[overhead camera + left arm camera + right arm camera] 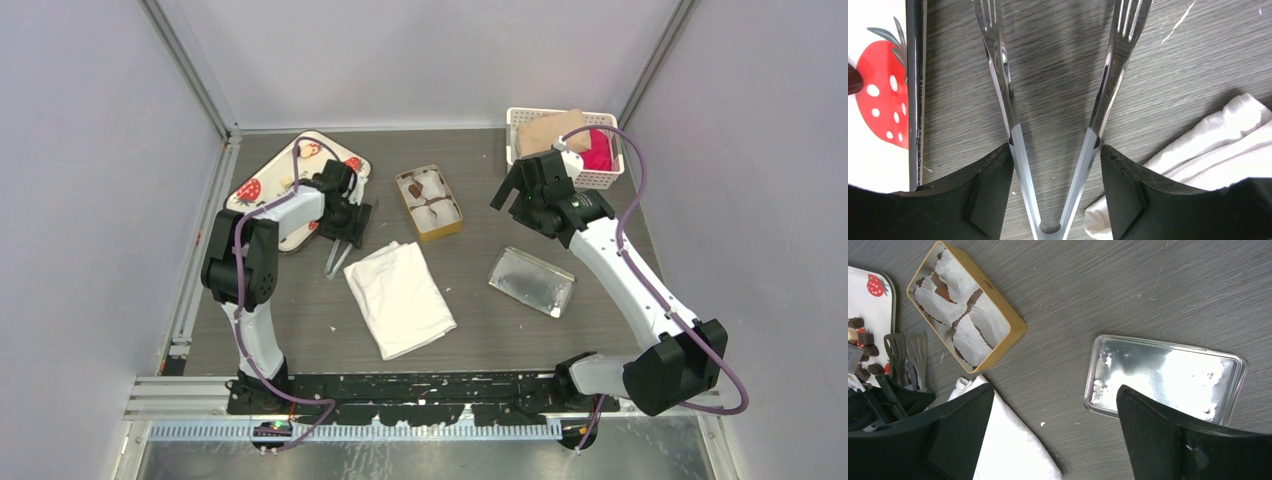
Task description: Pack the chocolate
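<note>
Several chocolate lumps point(863, 337) lie on the white strawberry-print tray point(262, 185); one dark lump point(853, 80) shows at the edge of the left wrist view. A brown piece point(413, 188) sits in the gold tin point(430, 202), which holds white paper cups. My left gripper point(345, 228) hangs just right of the tray, its fingertips point(1007, 152) bearing on the spread arms of steel tongs point(1008, 100) that lie flat on the table. My right gripper point(1055, 390) hovers open and empty between the tin point(968, 305) and a silver lid point(1168, 375).
A folded white cloth point(400, 297) lies in front of the tin, close to the tongs' joined end. The silver lid point(531, 281) rests at the right. A white basket point(565, 145) with pink and tan items stands at the back right. Grey walls enclose the table.
</note>
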Tool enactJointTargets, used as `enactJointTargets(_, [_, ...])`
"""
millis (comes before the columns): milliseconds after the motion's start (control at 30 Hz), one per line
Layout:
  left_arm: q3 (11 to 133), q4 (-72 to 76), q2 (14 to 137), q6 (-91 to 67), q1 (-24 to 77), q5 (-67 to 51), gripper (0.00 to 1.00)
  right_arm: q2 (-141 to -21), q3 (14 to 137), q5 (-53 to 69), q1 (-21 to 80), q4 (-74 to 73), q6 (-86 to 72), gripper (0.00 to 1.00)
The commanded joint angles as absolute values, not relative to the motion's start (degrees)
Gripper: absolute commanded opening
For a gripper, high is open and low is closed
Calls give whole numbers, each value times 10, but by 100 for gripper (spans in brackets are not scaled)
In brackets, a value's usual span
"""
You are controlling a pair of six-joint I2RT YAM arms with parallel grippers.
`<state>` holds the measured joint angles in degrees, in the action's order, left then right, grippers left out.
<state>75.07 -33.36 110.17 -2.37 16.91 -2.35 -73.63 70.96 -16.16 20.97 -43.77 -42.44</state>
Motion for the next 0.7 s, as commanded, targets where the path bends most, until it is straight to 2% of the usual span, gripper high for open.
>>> enactJointTargets(0, [733, -367, 1101, -22, 166, -8, 65, -733, 721, -167, 208, -416, -429, 98])
enactJointTargets(200, [729, -370, 1102, -21, 166, -7, 62, -735, 721, -167, 208, -417, -429, 98])
enactJointTargets(300, [730, -373, 1107, -20, 166, -14, 54, -736, 720, -166, 208, -415, -429, 98])
enactJointTargets(433, [739, -377, 1113, -21, 166, -25, 31, -737, 722, -166, 208, -416, -429, 98])
enactJointTargets(533, [753, -390, 1114, -16, 167, -36, 1, -735, 722, -167, 208, -417, -428, 98])
enactJointTargets(667, [783, -419, 1090, -6, 166, -39, 0, -733, 722, -170, 208, -418, -427, 98])
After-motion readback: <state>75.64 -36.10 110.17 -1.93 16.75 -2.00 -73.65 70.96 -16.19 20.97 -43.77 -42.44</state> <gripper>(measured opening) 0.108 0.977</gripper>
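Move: Between the left hand's pads the tongs already stand open, hinge end back towards the base, their middle about 2 cm ahead, 1 cm right and 1 cm below. From that hand the chocolate tray's middle is some 11 cm ahead and 8 cm left, the gold box 9 cm ahead and 15 cm right, the white cloth 10 cm back and 10 cm right, all near its height. From the right hand the tongs lie roughly 7 cm ahead, 29 cm left and 20 cm down. Staying low beside the tray's edge, the left hand closes its fingers from about two-thirds open to nearly shut, the pads pressing on the outer sides of the tongs' two arms and squeezing them together. It only shifts a little, about half a centimetre left and then about as much back, with hardly any turn of the wrist. ##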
